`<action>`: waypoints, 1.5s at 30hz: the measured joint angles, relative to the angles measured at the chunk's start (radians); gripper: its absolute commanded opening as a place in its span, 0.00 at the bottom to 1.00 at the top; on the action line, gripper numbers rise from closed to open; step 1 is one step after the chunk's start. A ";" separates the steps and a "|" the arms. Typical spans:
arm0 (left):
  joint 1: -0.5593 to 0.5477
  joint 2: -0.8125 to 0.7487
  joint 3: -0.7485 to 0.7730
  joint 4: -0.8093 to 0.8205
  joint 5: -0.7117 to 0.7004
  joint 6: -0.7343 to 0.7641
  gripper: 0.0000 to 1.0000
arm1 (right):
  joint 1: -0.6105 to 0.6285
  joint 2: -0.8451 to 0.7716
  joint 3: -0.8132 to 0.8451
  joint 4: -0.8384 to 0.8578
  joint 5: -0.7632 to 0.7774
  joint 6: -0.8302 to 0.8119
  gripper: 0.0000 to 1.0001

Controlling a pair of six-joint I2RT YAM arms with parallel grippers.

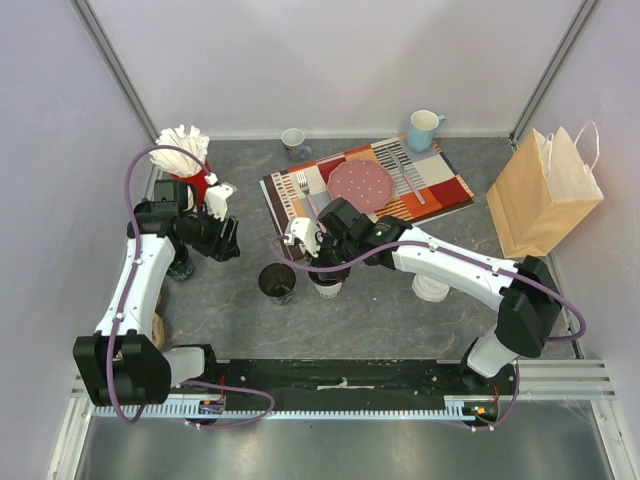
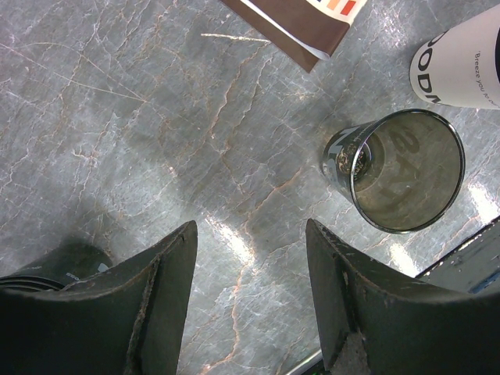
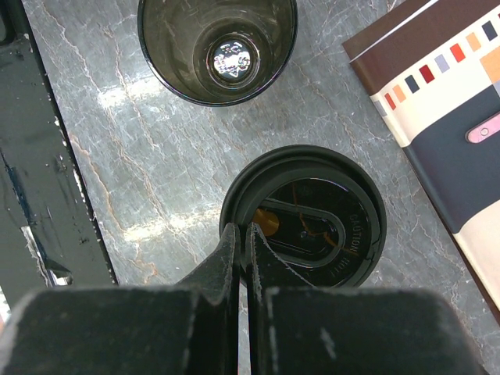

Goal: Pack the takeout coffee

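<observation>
A cream-white takeout coffee cup (image 1: 328, 288) with a black sip lid (image 3: 312, 211) stands upright on the grey table, just below the placemat. My right gripper (image 3: 242, 229) is shut, with its tips at the lid's left rim; seen from above, the right gripper (image 1: 320, 263) hangs over the cup. The same cup's printed white wall (image 2: 461, 66) shows at the top right of the left wrist view. My left gripper (image 2: 250, 226) is open over bare table with nothing between its fingers, and the left gripper (image 1: 226, 240) sits well left of the cup.
A dark glass tumbler (image 1: 277, 282) stands beside the cup. A brown paper bag (image 1: 545, 195) stands open at the right. A striped placemat (image 1: 440, 190) carries a pink plate (image 1: 361, 185). A white round thing (image 1: 432, 289) is half hidden by the right arm. Mugs (image 1: 424, 130) stand at the back.
</observation>
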 measured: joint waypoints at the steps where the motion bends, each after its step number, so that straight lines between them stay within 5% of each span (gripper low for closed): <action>1: 0.000 0.000 0.000 0.000 0.000 0.000 0.65 | 0.000 -0.001 -0.001 0.000 0.000 0.005 0.00; 23: 0.000 0.000 0.000 0.000 0.000 0.002 0.65 | -0.001 -0.028 -0.066 0.082 -0.003 0.041 0.00; 32: 0.000 0.000 0.000 0.000 0.000 0.003 0.65 | -0.001 -0.032 -0.069 0.085 -0.003 0.052 0.27; 45: 0.000 0.000 0.000 -0.011 -0.001 0.004 0.65 | -0.001 -0.033 -0.069 0.072 -0.001 0.053 0.50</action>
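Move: The right hand's shut fingertips are at the near rim of the black lid on the paper cup; its middle lies about 3 cm ahead, level sideways, 1 cm below. The dark cup stands some 12 cm to this hand's left and 2 cm ahead. The placemat's middle is roughly 27 cm ahead, 10 cm right. From the idle left hand the lid lies about 23 cm right, 5 cm back. The right hand presses down barely half a centimetre at the lid's near rim, then opens its fingers almost halfway. ##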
